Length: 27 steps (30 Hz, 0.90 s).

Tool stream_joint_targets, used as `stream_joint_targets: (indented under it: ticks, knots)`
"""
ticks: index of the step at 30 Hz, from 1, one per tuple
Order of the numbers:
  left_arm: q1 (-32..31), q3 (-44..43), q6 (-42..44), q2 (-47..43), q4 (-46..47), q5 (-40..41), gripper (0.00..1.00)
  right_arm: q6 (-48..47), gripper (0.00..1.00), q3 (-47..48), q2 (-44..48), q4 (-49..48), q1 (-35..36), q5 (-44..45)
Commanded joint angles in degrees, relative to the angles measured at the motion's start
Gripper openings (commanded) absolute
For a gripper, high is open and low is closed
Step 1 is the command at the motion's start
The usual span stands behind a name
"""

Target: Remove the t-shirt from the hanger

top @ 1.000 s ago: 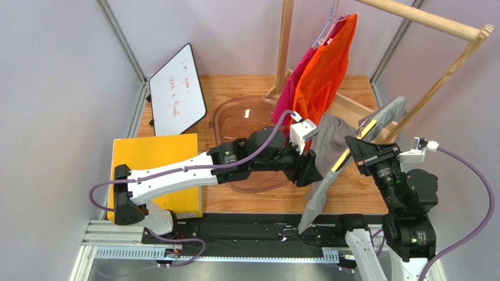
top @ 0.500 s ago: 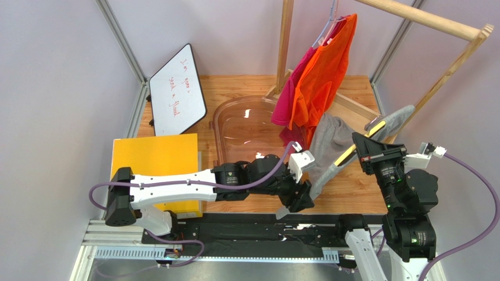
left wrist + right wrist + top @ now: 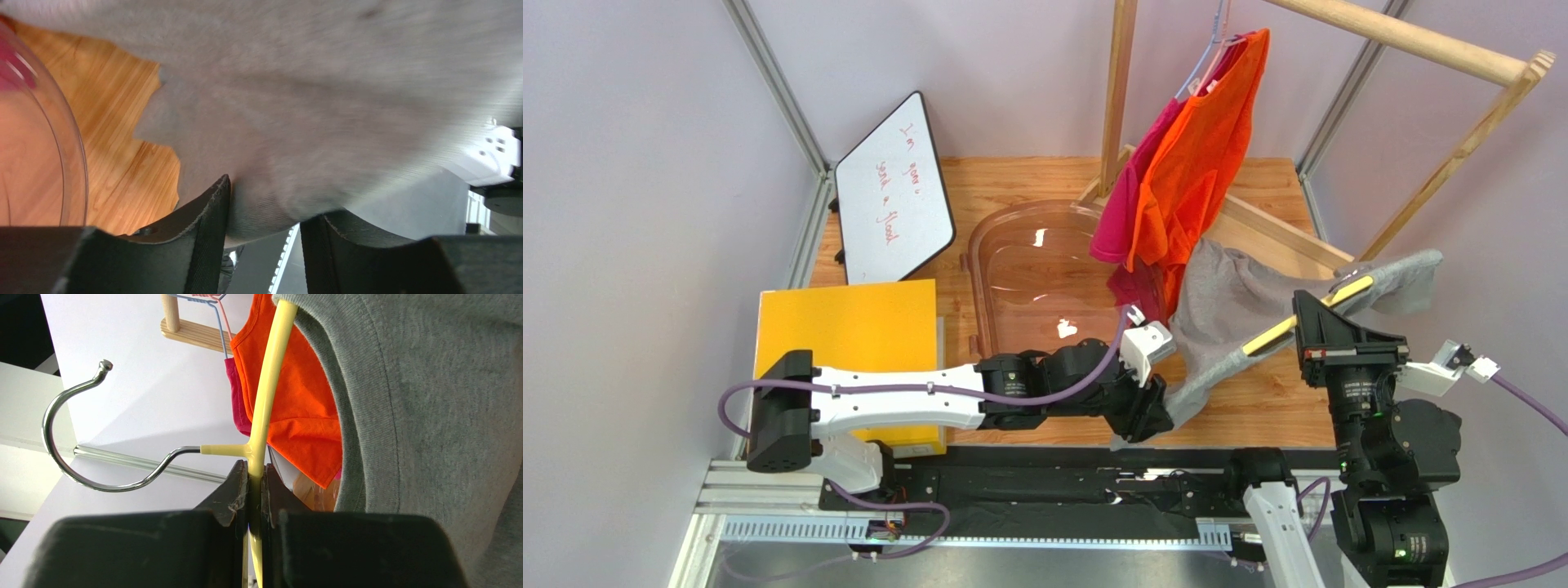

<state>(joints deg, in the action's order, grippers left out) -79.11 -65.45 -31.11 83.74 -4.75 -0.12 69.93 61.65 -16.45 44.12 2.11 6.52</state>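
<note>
A grey t-shirt [image 3: 1234, 306] hangs on a yellow hanger [image 3: 1290, 326] between my two grippers. My right gripper [image 3: 1320, 321] is shut on the hanger's yellow bar [image 3: 270, 386] just below its metal hook [image 3: 61, 459], holding it up at the right. The shirt's collar [image 3: 442, 416] drapes over the hanger arm. My left gripper [image 3: 1143, 417] is low near the table's front edge, closing on the shirt's sleeve, with fabric bunched between its fingers [image 3: 209, 214].
An orange shirt [image 3: 1198, 147] and a pink shirt [image 3: 1136, 184] hang on the wooden rack [image 3: 1120, 86] at the back. A clear plastic bin [image 3: 1014, 263] sits mid-table, a whiteboard [image 3: 891, 184] at back left, a yellow box [image 3: 848, 337] at left.
My left gripper has moved down to the shirt's sleeve by the near edge. My right gripper has carried the hanger to the right.
</note>
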Motion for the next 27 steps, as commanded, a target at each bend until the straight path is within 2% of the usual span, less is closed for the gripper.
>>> stream_joint_targets:
  ticks: [1, 3, 4, 7, 14, 21, 27]
  knots:
    - [-0.2, 0.8, -2.9, 2.4, 3.5, 2.9, 0.41, 4.1, 0.00, 2.2, 0.4, -2.4, 0.0, 1.9]
    - [-0.2, 0.1, -2.5, 2.4, 2.4, 3.9, 0.32, 4.7, 0.00, 2.4, 0.4, -2.3, 0.0, 3.1]
    - [-0.1, 0.3, -2.5, 2.0, 1.7, 5.8, 0.21, 4.8, 0.00, 2.5, 0.2, -2.1, 0.0, 3.8]
    - [-0.2, 2.3, -3.3, -0.1, 1.3, 10.2, 0.00, 5.9, 0.00, 3.0, -0.5, -1.7, 0.0, 5.2]
    - [0.0, 6.7, -6.7, -7.1, -5.8, 21.2, 0.00, 9.9, 0.00, -0.9, -2.6, -3.6, 0.0, 6.0]
    - [0.0, 13.7, -9.2, -19.8, -11.8, 30.3, 0.00, 9.7, 0.00, -3.6, -1.5, -3.0, 0.0, 14.1]
    - [0.0, 19.6, -9.3, -25.9, -8.5, 26.5, 0.00, 13.2, 0.00, -3.5, -0.9, -1.0, 0.0, 21.4]
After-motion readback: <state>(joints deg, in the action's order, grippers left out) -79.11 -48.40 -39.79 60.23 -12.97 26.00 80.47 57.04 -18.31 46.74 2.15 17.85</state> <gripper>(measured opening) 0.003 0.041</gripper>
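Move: The grey t-shirt's sleeve end hangs between the left hand's half-open fingers, about 2 cm below the hand point and level with it both ways. From that hand, the middle of the yellow hanger is some 10 cm ahead, 17 cm right and 15 cm up; the clear lid's middle is roughly 15 cm ahead, 12 cm left and 20 cm down. The right hand grips the hanger bar at its own point; the orange shirt hangs some 20 cm ahead and 13 cm left of it. The sleeve end gets pinched as the left hand sinks about 3 cm and shuts its fingers fully; the left hand then pulls it left, away from the hanger, by some 12 cm, drifting about 5 cm forward, regaining most of the height and turning roughly 25 degrees counter-clockwise. The right hand keeps its grip on the hanger and moves about 4 cm down, 3 cm right and 2 cm forward, turning slightly clockwise. ##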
